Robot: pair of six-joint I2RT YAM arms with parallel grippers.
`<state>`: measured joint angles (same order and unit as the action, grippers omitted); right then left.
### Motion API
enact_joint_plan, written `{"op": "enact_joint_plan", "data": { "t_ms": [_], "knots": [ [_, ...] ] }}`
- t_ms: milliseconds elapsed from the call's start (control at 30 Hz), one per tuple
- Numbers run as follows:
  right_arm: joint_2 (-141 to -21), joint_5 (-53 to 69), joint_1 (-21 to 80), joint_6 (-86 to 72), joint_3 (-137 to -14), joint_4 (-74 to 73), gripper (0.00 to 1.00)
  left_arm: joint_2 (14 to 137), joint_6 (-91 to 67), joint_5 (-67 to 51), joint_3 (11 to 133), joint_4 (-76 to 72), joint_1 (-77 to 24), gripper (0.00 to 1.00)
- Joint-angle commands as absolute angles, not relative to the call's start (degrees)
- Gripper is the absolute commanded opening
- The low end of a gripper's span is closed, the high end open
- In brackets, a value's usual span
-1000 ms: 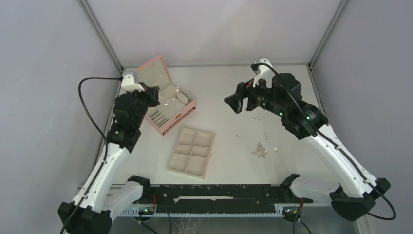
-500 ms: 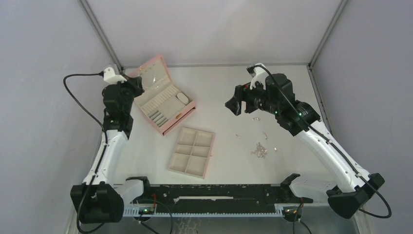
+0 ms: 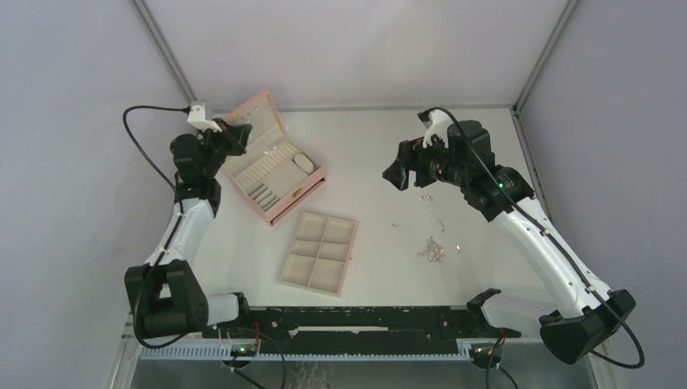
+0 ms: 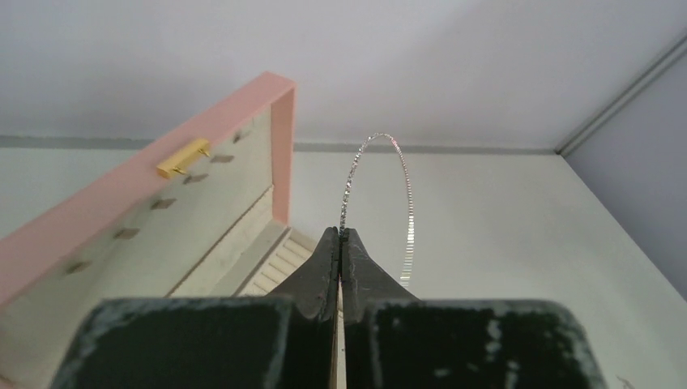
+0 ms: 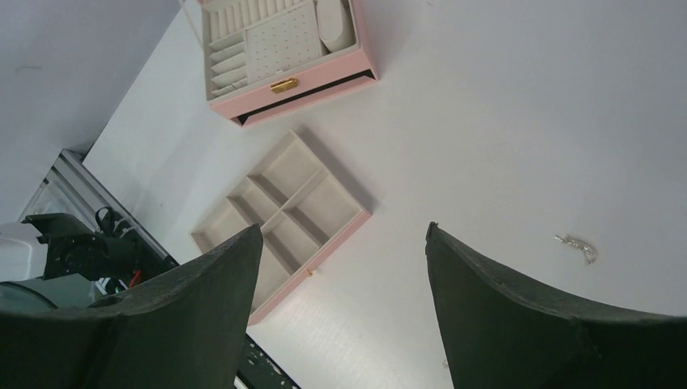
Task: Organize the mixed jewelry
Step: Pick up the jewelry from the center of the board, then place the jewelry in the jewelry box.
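My left gripper (image 3: 240, 130) is shut on a thin silver chain necklace (image 4: 381, 143), which arcs up from the closed tips (image 4: 340, 233). It is raised beside the open lid of the pink box (image 3: 258, 113). My right gripper (image 3: 396, 173) is open and empty, raised over the middle of the table (image 5: 344, 228). A small chain cluster (image 3: 432, 250) and a few tiny silver pieces (image 3: 424, 197) lie on the table below and right of it. One small piece shows in the right wrist view (image 5: 580, 246).
The pink jewelry box (image 3: 279, 174) stands open at the back left, with its drawer slot empty (image 5: 285, 87). The beige six-compartment tray (image 3: 320, 253) lies in front of it (image 5: 283, 209). A black rail runs along the near edge.
My left gripper has moved toward the back, beside the box's lid, holding the chain. My right gripper has shifted slightly right.
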<state>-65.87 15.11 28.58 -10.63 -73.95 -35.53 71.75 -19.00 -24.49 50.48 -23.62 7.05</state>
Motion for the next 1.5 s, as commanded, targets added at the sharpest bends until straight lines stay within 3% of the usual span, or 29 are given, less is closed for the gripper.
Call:
{"op": "enact_joint_plan", "data": {
  "t_ms": [0,333,633,1467],
  "knots": [
    [-64.83,16.27,27.68,-10.37,-73.86,-35.33,0.82,74.27,-17.68,-29.61,53.62,-28.15,7.71,0.00],
    [-64.51,16.95,25.43,-10.23,-73.38,-36.29,0.82,72.69,-11.30,-18.66,48.61,-31.17,8.24,0.00],
    [-65.12,16.88,24.49,-10.01,-73.33,-36.30,0.82,79.95,-12.77,-26.80,54.21,-32.18,10.50,0.00],
    [-66.71,15.63,22.60,-9.03,-73.31,-36.04,0.82,86.85,-13.81,-18.82,55.51,-36.26,11.24,0.00]
  ]
}}
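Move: The left hand already holds the looped chain; the gold clasp on the open pink lid's top edge lies about 11 cm ahead of it, 5 cm left and 6 cm below. The jewelry box's lower part is some 2 cm ahead, 3 cm right and 24 cm down; the divided tray is roughly 20 cm back and 17 cm right. From the empty right hand the clasp is about 25 cm ahead and 42 cm left. Left, gripping the chain, sinks 6 cm while easing forward-left towards the lid's clasp; right, open, shifts 3 cm right. ##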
